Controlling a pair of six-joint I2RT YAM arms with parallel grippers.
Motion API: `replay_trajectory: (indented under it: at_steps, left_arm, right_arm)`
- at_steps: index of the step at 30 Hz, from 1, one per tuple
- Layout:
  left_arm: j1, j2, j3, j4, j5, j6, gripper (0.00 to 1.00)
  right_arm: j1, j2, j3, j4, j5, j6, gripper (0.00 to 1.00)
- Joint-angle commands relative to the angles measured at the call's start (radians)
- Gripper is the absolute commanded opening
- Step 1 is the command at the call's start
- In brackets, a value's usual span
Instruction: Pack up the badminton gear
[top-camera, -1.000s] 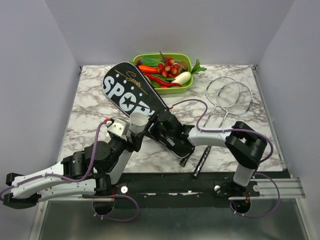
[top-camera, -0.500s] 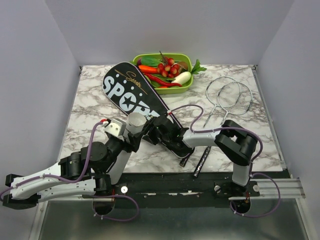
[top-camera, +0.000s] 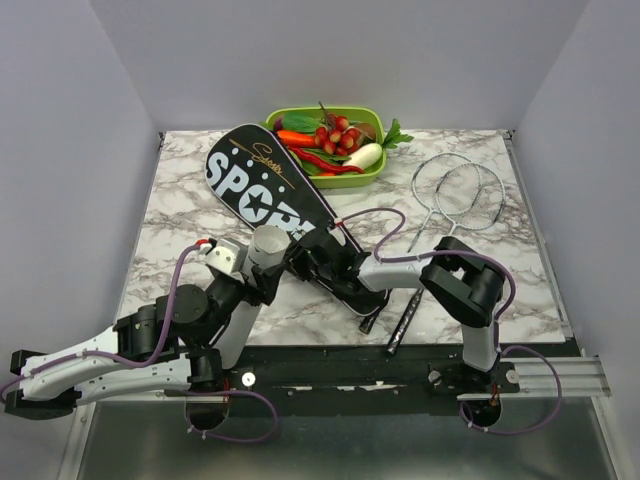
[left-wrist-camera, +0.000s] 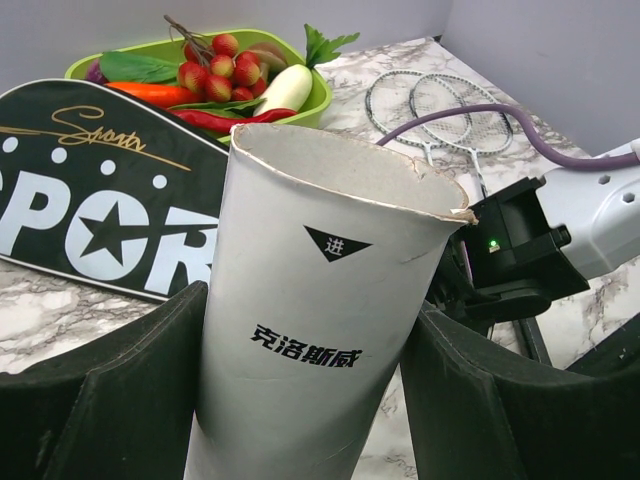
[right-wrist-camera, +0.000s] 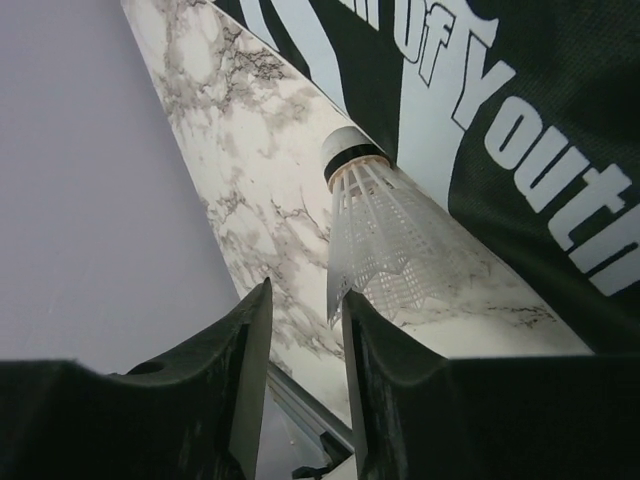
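My left gripper (left-wrist-camera: 310, 300) is shut on a white cardboard tube (left-wrist-camera: 320, 250) with black lettering, held upright with its open mouth up; from above the tube (top-camera: 268, 241) stands beside the black "SPORT" bag (top-camera: 255, 180). My right gripper (right-wrist-camera: 305, 292) is low over the marble, jaws narrowly open. The white shuttlecock (right-wrist-camera: 385, 230) lies against the bag (right-wrist-camera: 520, 120), and its skirt rim reaches the tip of one finger (right-wrist-camera: 375, 350). Two silver rackets (top-camera: 460, 190) lie at the right, their black handles (top-camera: 405, 320) toward the near edge.
A green tray (top-camera: 290, 113) of toy vegetables sits at the back, partly under the bag's head. Both wrists crowd together at the table's middle (top-camera: 300, 255). The right arm's purple cable (top-camera: 385, 215) loops near its wrist.
My right gripper has slid left along the bag toward the tube and its jaws have narrowed. The left arm with the tube has shifted slightly.
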Motion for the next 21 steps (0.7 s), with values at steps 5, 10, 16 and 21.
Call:
replay_trajectory:
  at_steps: [5,10,16,21]
  left_arm:
    - [-0.005,-0.002,-0.069,-0.191,0.053,-0.269,0.0]
    - [-0.005,-0.002,-0.07,-0.197,0.055,-0.277,0.0]
    - [-0.003,-0.007,-0.072,-0.202,0.053,-0.282,0.0]
    - [-0.005,0.002,-0.072,-0.202,0.05,-0.282,0.0]
  right_arm:
    - [-0.014,0.014,0.044,-0.072,0.09,-0.017,0.35]
    - [-0.021,0.004,0.05,-0.126,0.124,-0.029,0.32]
    - [-0.027,-0.006,0.056,-0.155,0.161,-0.066,0.26]
    - [-0.031,-0.011,0.078,-0.161,0.174,-0.112,0.01]
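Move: The shuttlecock lies on the table with its cork end against the racket bag's near-left edge, its middle about 3 cm ahead of the right hand, 2 cm to the right and 3 cm below. The bag's middle is some 16 cm ahead and 2 cm right, 3 cm below; the white tube's middle is roughly 11 cm back, 7 cm left and 13 cm above. From the left hand the shuttlecock is around 12 cm ahead, 8 cm right and 20 cm down. The right hand eases diagonally to its right and forward while sinking, about 3.5 cm in all, bringing its fingertips to the open skirt of the shuttlecock beside the bag, and its wrist tips some 10 degrees so that the fingers point more steeply down. On the way the fingers close from a bit under half open to nearly shut at the skirt's near edge, while the left hand stays in place and keeps its grip on the white tube with the mouth up. ##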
